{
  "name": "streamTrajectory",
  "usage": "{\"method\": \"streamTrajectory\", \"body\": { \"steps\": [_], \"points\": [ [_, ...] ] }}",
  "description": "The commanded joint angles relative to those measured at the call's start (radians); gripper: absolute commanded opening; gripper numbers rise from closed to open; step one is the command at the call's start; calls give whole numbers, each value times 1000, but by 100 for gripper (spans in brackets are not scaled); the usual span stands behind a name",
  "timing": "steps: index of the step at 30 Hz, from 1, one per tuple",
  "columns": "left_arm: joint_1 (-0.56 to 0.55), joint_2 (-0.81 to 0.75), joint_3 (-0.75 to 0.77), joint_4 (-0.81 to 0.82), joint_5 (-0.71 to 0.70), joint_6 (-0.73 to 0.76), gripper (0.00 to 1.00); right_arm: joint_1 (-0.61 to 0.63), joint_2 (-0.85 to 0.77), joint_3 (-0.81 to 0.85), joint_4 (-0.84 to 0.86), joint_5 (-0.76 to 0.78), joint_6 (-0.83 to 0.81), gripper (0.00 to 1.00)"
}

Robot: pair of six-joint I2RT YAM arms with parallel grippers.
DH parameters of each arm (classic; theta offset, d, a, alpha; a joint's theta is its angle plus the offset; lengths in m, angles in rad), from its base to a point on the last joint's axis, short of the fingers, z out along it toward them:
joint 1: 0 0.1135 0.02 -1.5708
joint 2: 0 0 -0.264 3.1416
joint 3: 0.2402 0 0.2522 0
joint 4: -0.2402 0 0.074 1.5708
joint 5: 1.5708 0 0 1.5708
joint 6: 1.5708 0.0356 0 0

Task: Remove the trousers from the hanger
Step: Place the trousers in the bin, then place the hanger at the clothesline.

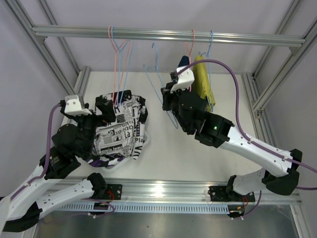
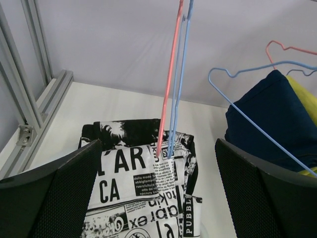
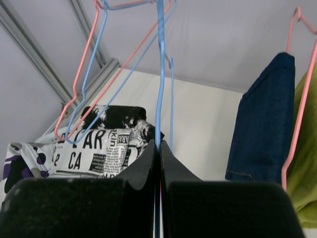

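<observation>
A pile of trousers lies on the table at the left, with the white pair with dark print (image 1: 121,131) on top, a black pair (image 2: 124,133) behind it and a purple-patterned pair (image 3: 17,161) at its edge. My left gripper (image 1: 115,103) is open and empty, just above this pile (image 2: 158,198). My right gripper (image 1: 167,99) is shut on the wire of a bare blue hanger (image 3: 160,74). Navy trousers (image 1: 184,61) and yellow trousers (image 1: 204,82) hang on hangers at the right. They also show in the right wrist view, the navy pair (image 3: 265,124) beside the yellow pair (image 3: 304,163).
A metal rail (image 1: 163,34) runs across the top of the frame. Bare pink and blue hangers (image 1: 118,54) hang from it over the pile and pass between my left fingers (image 2: 173,74). Frame posts (image 1: 74,74) stand at both sides of the white table (image 1: 168,148).
</observation>
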Motion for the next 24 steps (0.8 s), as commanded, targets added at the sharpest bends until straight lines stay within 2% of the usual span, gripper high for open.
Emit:
{"method": "streamTrajectory", "body": {
  "steps": [1,12,24],
  "points": [
    [8,-21,-33,32,48,-30,100,6,46,99,31,27,-68,0],
    [8,-28,-30,15,69,-52,99,-52,230,327,47,39,-149,0],
    [8,-25,-35,17,83,-53,99,-177,347,453,31,-35,-86,0]
  ]
}}
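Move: The right hand, shut on the empty blue hanger, is taking it to the bare stretch of rail, roughly 22 cm ahead, 4 cm left and 15 cm above. The navy trousers hang about 18 cm ahead and 6 cm right of it, with the yellow trousers some 7 cm farther right; the empty pink and blue hangers are 18 cm ahead and 18 cm left. From the left hand, that rail spot is about 25 cm ahead, 19 cm right and 16 cm up. Still pinching the blue hanger's wire, the right hand carries it forward to the rail, some 9 cm in all. It first rises about 4 cm while edging forward and 3 cm left, then levels off and pushes on almost straight forward, speeding up, as the wrist turns roughly 10 degrees clockwise. The fingers stay shut. ##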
